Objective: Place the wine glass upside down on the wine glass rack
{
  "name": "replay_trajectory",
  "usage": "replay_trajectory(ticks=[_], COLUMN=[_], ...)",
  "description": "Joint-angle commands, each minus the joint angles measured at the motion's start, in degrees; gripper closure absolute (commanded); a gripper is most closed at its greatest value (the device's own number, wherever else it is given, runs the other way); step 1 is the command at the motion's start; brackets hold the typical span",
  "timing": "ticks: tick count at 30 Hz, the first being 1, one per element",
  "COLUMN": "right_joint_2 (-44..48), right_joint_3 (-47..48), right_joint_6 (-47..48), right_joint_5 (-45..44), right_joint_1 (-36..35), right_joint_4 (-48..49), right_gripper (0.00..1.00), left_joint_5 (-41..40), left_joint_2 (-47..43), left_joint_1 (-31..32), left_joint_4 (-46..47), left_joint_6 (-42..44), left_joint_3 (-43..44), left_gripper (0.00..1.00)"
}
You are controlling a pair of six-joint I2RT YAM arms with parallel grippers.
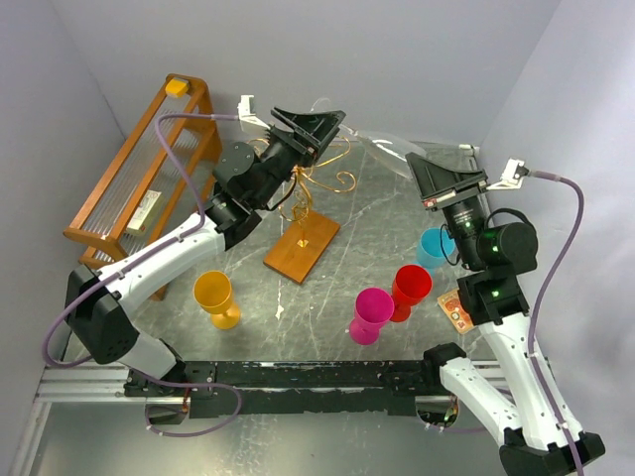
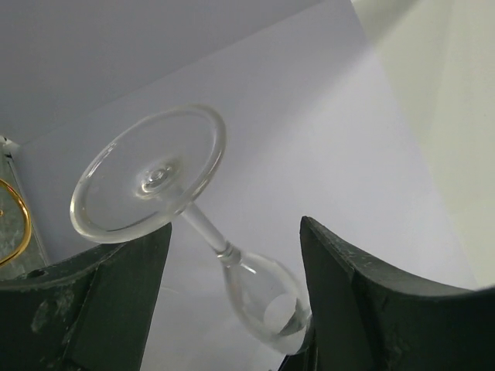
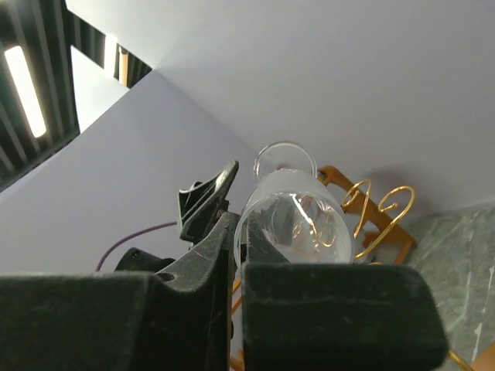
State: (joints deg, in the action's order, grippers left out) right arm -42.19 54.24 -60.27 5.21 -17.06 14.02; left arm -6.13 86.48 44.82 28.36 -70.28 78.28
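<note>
The clear wine glass (image 1: pixel 382 146) hangs nearly level in the air at the back of the table, foot toward the left. My right gripper (image 1: pixel 444 176) is shut on its rim (image 3: pixel 255 224), one finger inside the bowl and one outside. In the left wrist view its foot (image 2: pixel 147 174), stem and bowl (image 2: pixel 263 297) run diagonally between the fingers (image 2: pixel 100 301) of my left gripper (image 2: pixel 236 224), which is open around the stem without touching it. The wine glass rack (image 1: pixel 313 188), gold scrolls on a brown base (image 1: pixel 301 248), stands just below my left gripper (image 1: pixel 313 124).
A tall orange-brown slatted frame (image 1: pixel 139 169) stands at the back left. A yellow goblet (image 1: pixel 215 296), a magenta cup (image 1: pixel 371 312), a red cup (image 1: pixel 409 290) and a blue cup (image 1: pixel 434 246) stand near the front. A small orange card (image 1: pixel 454 309) lies by the right arm.
</note>
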Motion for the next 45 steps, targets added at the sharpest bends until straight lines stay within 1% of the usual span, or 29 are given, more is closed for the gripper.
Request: replay_trajectory(ticks=[1, 4, 7, 21, 28, 32, 34, 35, 36, 40, 41, 43, 45], right_joint_2=[1.26, 1.49, 1.69, 3.38, 4.00, 3.84, 3.85, 3.81, 3.91, 4.60, 4.79, 5.31, 5.67], right_joint_3=[-1.62, -3.50, -5.51, -5.37, -6.33, -6.27, -6.17, -6.19, -6.11, -3.66, -3.17, -2.49, -1.68], right_joint_6=[-3.62, -5.78, -7.69, -7.91, -11.45, -11.76, -11.90, -11.77, -11.43, -7.82, -7.01, -5.77, -4.18], right_joint_5=[4.21, 6.18, 7.31, 9.14, 10.69, 11.09, 11.55, 11.66, 11.55, 10.64, 10.30, 9.72, 9.22], right_joint_1=[-0.22, -0.18, -0.17, -0.10, -0.16, -0.11, -0.17, -0.18, -0.20, -0.22, -0.22, -0.18, -0.24], right_joint_4=[5.34, 6.70, 7.97, 5.20, 6.26, 5.78, 5.40, 5.09, 4.56, -2.01, -3.69, -6.49, -9.29], right_gripper=[1.00, 1.00, 1.00, 1.00, 1.00, 1.00, 1.00, 1.00, 1.00, 1.00, 0.94, 0.70, 0.50], left_joint_5=[-5.04, -5.81, -6.46, -10.54, -11.02, -11.87, -11.96, -12.00, -11.87, -9.54, -9.01, -7.94, -6.80], left_joint_2=[-0.34, 0.27, 1.08, 0.23, 1.60, 2.18, 2.32, 2.44, 2.50, 2.80, 2.94, 3.27, 3.40], left_joint_1=[0.41, 0.53, 0.53, 0.52, 0.50, 0.53, 0.48, 0.48, 0.51, 0.23, 0.17, 0.10, -0.01], left_joint_4=[3.75, 6.40, 6.83, 7.68, 9.27, 10.43, 10.78, 10.91, 11.27, 10.16, 10.22, 10.26, 9.83], left_joint_6=[-1.16, -2.56, -3.34, -1.68, -0.56, -0.69, -0.21, 0.10, 1.01, 4.23, 4.83, 5.76, 6.84], left_joint_3=[0.57, 0.33, 1.02, 0.69, 3.05, 3.37, 3.68, 3.90, 4.03, 5.90, 6.19, 6.79, 7.45], left_gripper=[0.24, 0.34, 0.39, 0.54, 0.62, 0.73, 0.81, 0.88, 0.93, 0.93, 0.93, 0.93, 0.93])
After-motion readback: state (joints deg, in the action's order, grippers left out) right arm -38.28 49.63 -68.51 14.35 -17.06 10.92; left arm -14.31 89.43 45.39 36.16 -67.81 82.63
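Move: The wine glass hangs tilted from the right hand, which already pinches its rim. The stem lies about 3 cm ahead of the open left fingers, 1 cm right and 2 cm above, with the foot some 5 cm ahead, 3 cm left and 5 cm above. The rack's golden hooks are roughly 8 cm left of the left hand, 3 cm farther out and 17 cm below. From the right hand, the stem is about 10 cm ahead, 12 cm left and 4 cm up. Upward by some 4 cm, mostly late, after easing slightly forward and left, the left hand closes on the wine glass's stem just below the foot and pinches it. The right hand meanwhile goes down, back and left, each about 2.5 to 3 cm, turning some 12 degrees counter-clockwise with the rim still pinched, then opens its fingers right at the end. ##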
